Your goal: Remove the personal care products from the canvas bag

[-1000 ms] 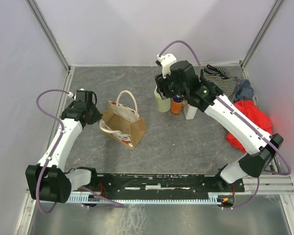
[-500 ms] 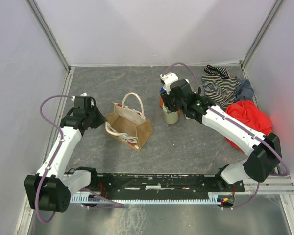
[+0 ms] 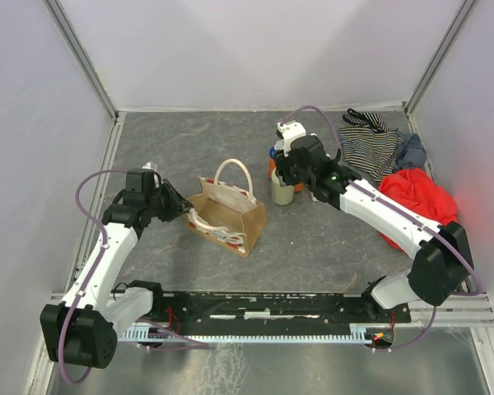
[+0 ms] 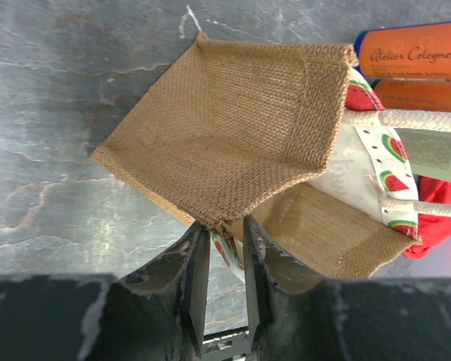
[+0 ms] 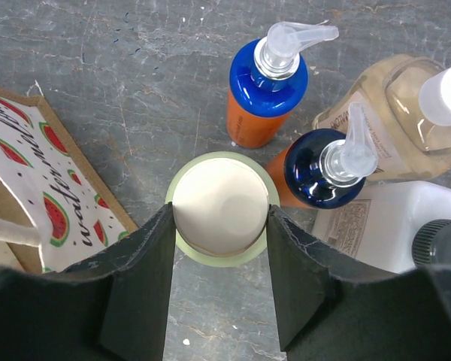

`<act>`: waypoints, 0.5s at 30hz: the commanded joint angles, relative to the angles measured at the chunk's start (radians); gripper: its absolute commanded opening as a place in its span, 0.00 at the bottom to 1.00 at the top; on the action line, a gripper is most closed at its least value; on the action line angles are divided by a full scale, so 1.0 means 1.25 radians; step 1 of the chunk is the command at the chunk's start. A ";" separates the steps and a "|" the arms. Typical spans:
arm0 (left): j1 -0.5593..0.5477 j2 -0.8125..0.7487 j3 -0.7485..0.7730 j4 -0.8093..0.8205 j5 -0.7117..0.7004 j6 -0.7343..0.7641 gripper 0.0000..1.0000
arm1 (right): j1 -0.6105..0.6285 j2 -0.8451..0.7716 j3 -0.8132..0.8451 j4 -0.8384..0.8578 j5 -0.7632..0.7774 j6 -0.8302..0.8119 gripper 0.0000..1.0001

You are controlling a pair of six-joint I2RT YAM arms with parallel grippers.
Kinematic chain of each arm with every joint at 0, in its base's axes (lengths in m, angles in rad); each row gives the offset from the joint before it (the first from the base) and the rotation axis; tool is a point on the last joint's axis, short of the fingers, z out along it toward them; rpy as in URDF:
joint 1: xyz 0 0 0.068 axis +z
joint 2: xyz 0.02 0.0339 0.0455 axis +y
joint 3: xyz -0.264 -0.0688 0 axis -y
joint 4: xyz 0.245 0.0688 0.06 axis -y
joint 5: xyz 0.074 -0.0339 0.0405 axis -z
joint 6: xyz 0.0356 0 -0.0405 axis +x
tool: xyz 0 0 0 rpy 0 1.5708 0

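Note:
The canvas bag (image 3: pixel 230 216) lies on its side mid-table, its mouth (image 4: pixel 233 128) open toward my left wrist camera and nothing inside it. My left gripper (image 3: pixel 184 206) is at the bag's left corner. Its jaws (image 4: pixel 223 226) stand slightly open with the corner's edge loose between them. My right gripper (image 3: pixel 286 179) is shut on the cream cap of the pale-green cylinder (image 5: pixel 219 197), which stands upright beside the bag. Close behind it stand two orange pump bottles (image 5: pixel 259 98) (image 5: pixel 323 169), a beige pump bottle (image 5: pixel 395 124) and a white flat bottle (image 5: pixel 376 226).
A red cloth (image 3: pixel 416 197) lies at the right under my right forearm. A striped garment (image 3: pixel 370 140) and a grey-blue cloth (image 3: pixel 410 152) sit in the back right corner. Grey walls close in the table on three sides.
The left gripper pulled the bag to the right, then its jaws eased apart. The right gripper came down with the cylinder beside the other bottles.

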 commanded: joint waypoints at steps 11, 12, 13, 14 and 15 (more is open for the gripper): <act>-0.122 0.040 0.020 0.168 0.041 -0.076 0.51 | -0.003 -0.002 0.009 0.129 -0.014 0.037 0.47; -0.122 0.039 0.028 0.161 0.035 -0.069 0.54 | -0.003 0.002 0.012 0.122 -0.011 0.037 0.52; -0.122 0.037 0.036 0.152 0.027 -0.063 0.57 | -0.002 0.003 0.015 0.116 -0.010 0.038 0.57; -0.122 0.035 0.042 0.145 0.020 -0.057 0.59 | -0.002 0.003 0.014 0.113 -0.010 0.039 0.60; -0.122 0.032 0.049 0.137 0.010 -0.051 0.61 | -0.003 0.002 0.015 0.112 -0.010 0.040 0.63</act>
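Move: The right hand holds the green bottle by its cap almost over its spot, with the table about 17 cm below. The blue pump bottle stands 7 cm ahead and 1 left, the dark pump bottle 4 ahead and 5 right, and the canvas bag 7 back and 13 left. The left hand's fingers straddle the bag's rim, the bag's middle 10 cm right, 1 back and 7 below; the green bottle is 6 ahead and 23 right, its middle 5 below. With the near-left rim corner of the canvas bag between its fingers, the left hand shoves the bag about 5 cm right towards the green bottle, rising barely 1 cm, turning slightly clockwise and spreading its fingers around the rim. The right hand lowers the green bottle about 2 cm beside the pump bottles, its fingers still about the cap as their squeeze eases off. ##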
